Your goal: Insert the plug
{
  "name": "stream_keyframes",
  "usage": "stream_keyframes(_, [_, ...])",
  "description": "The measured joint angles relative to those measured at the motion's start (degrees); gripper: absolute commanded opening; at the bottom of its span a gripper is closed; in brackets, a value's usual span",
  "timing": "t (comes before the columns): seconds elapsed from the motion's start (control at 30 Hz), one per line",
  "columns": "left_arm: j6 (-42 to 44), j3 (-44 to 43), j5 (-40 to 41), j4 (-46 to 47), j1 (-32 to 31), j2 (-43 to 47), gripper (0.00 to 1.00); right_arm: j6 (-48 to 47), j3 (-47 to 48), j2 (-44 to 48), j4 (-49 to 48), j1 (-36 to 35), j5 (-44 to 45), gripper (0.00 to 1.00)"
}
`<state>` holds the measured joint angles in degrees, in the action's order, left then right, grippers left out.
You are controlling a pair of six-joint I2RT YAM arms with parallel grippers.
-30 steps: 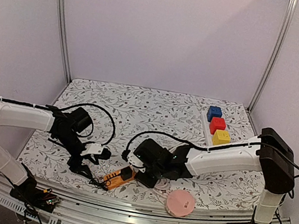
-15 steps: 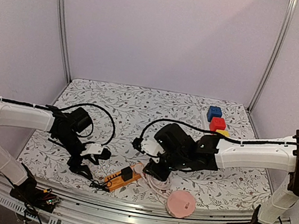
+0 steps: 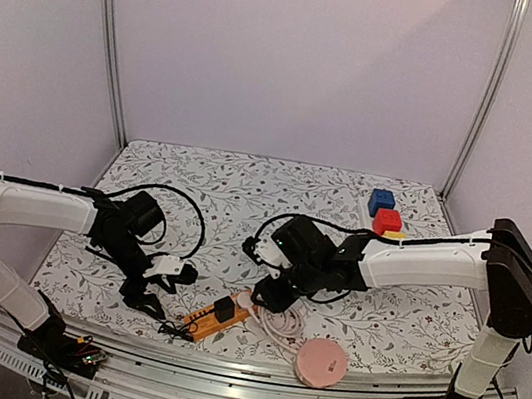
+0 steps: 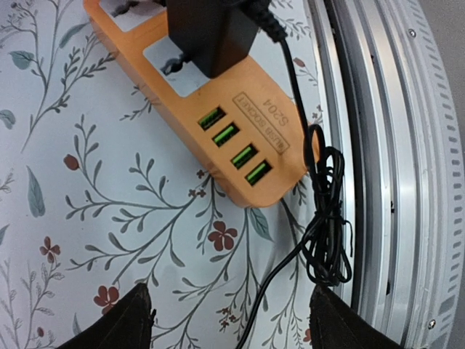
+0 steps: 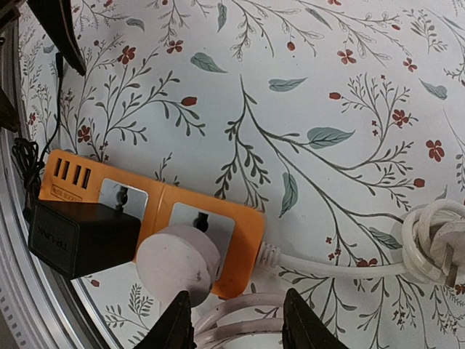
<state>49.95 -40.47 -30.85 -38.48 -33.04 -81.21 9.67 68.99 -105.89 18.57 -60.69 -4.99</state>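
An orange power strip (image 5: 240, 218) lies on the flowered cloth near the table's front edge (image 3: 217, 315). A round white plug (image 5: 178, 262) sits in its socket nearest the cord end, and a black adapter (image 5: 80, 236) fills the neighbouring socket. My right gripper (image 5: 236, 327) hovers just behind the white plug, open, with only loops of white cable (image 5: 240, 331) lying below its gap. My left gripper (image 4: 236, 323) is open wide over the cloth beside the strip's USB end (image 4: 283, 174), holding nothing; the adapter's thin black cable (image 4: 327, 240) runs beneath it.
The strip's white cord ends in a tied bundle (image 5: 429, 240). A pink round disc (image 3: 321, 362) lies at the front edge. Blue (image 3: 381, 202), red (image 3: 387, 220) and yellow (image 3: 394, 235) blocks sit on a white holder at the back right. A metal rail (image 4: 392, 145) borders the cloth.
My right arm has lifted off the power strip and drawn back, leaving the white plug in its socket, and its jaws have narrowed. The left arm has not moved.
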Motion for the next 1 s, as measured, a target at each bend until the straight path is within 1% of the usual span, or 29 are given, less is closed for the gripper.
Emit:
stream_keyframes(0.2, [0.0,-0.2,0.0,-0.3,0.0,0.0,0.73,0.4,1.1,-1.3,-0.6,0.0,-1.7,0.4])
stream_keyframes(0.27, [-0.5,-2.0,-0.5,-1.8,0.0,0.0,0.73,0.4,1.2,-1.4,-0.7,0.0,-1.9,0.4])
stream_keyframes(0.37, [-4.0,-9.1,-1.5,-3.5,-0.4,-0.9,0.73,0.7,1.2,-1.4,-0.7,0.0,-2.7,0.39])
stream_keyframes(0.47, [-8.7,-17.6,-1.8,-1.8,-2.7,-3.7,0.72,1.7,1.6,-1.7,-0.7,0.0,-3.5,0.38])
stream_keyframes(0.5, [-10.1,-19.5,-1.7,-0.8,-4.0,-4.7,0.7,2.2,1.7,-2.0,-1.0,0.0,-3.9,0.37])
stream_keyframes(0.53, [-11.3,-20.7,-1.7,-0.1,-5.4,-5.6,0.64,3.1,1.8,-2.2,-1.4,0.2,-4.3,0.36])
stream_keyframes(0.63, [-14.9,-22.8,-1.4,1.1,-9.4,-9.5,0.41,6.9,1.0,-2.3,-3.7,1.2,-6.2,0.36])
stream_keyframes(0.67, [-16.5,-23.7,-1.2,1.4,-10.3,-11.3,0.37,8.3,0.3,-2.3,-5.0,1.6,-6.8,0.37])
stream_keyframes(0.73, [-20.0,-25.8,-0.6,1.6,-11.2,-15.1,0.35,11.5,-1.6,-1.9,-7.6,2.6,-8.7,0.38])
stream_keyframes(0.83, [-24.4,-28.9,-0.6,1.9,-11.2,-19.5,0.36,15.6,-4.4,-0.4,-10.1,3.0,-9.9,0.4])
stream_keyframes(0.9, [-26.3,-29.0,-1.4,2.4,-11.1,-20.2,0.36,18.2,-5.9,0.7,-11.1,3.1,-10.5,0.39])
stream_keyframes(1.0, [-28.9,-28.2,-2.1,2.8,-11.1,-20.2,0.34,20.7,-6.9,1.6,-12.5,3.1,-11.0,0.36])
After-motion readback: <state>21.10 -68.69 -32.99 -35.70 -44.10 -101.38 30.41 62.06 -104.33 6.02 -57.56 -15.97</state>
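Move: The plug, over the socket at the far right end of the orange power strip, lies about 16 cm to the left hand's right, 3 cm ahead and 2 cm lower. On the strip, the black adapter is some 12 cm right of that hand and level with it, and the strip's middle about 11 cm right. From the right hand the plug is only about 3 cm left, 2 cm back and 2 cm below; the white cable coil lies some 4 cm right and 3 cm back. After a brief pause the left hand lifts about 8 cm and swings right and forward over the strip, then sinks again to near its starting height, ending some 13 cm farther right and 6 cm farther forward, close by the plug on its left side, its fingers narrowing to about half their opening. Meanwhile the right hand stays beside the plug with its fingers part-open and tilts some 25 degrees, so that they reach flatter towards the left, a fingertip right at the plug's edge. ##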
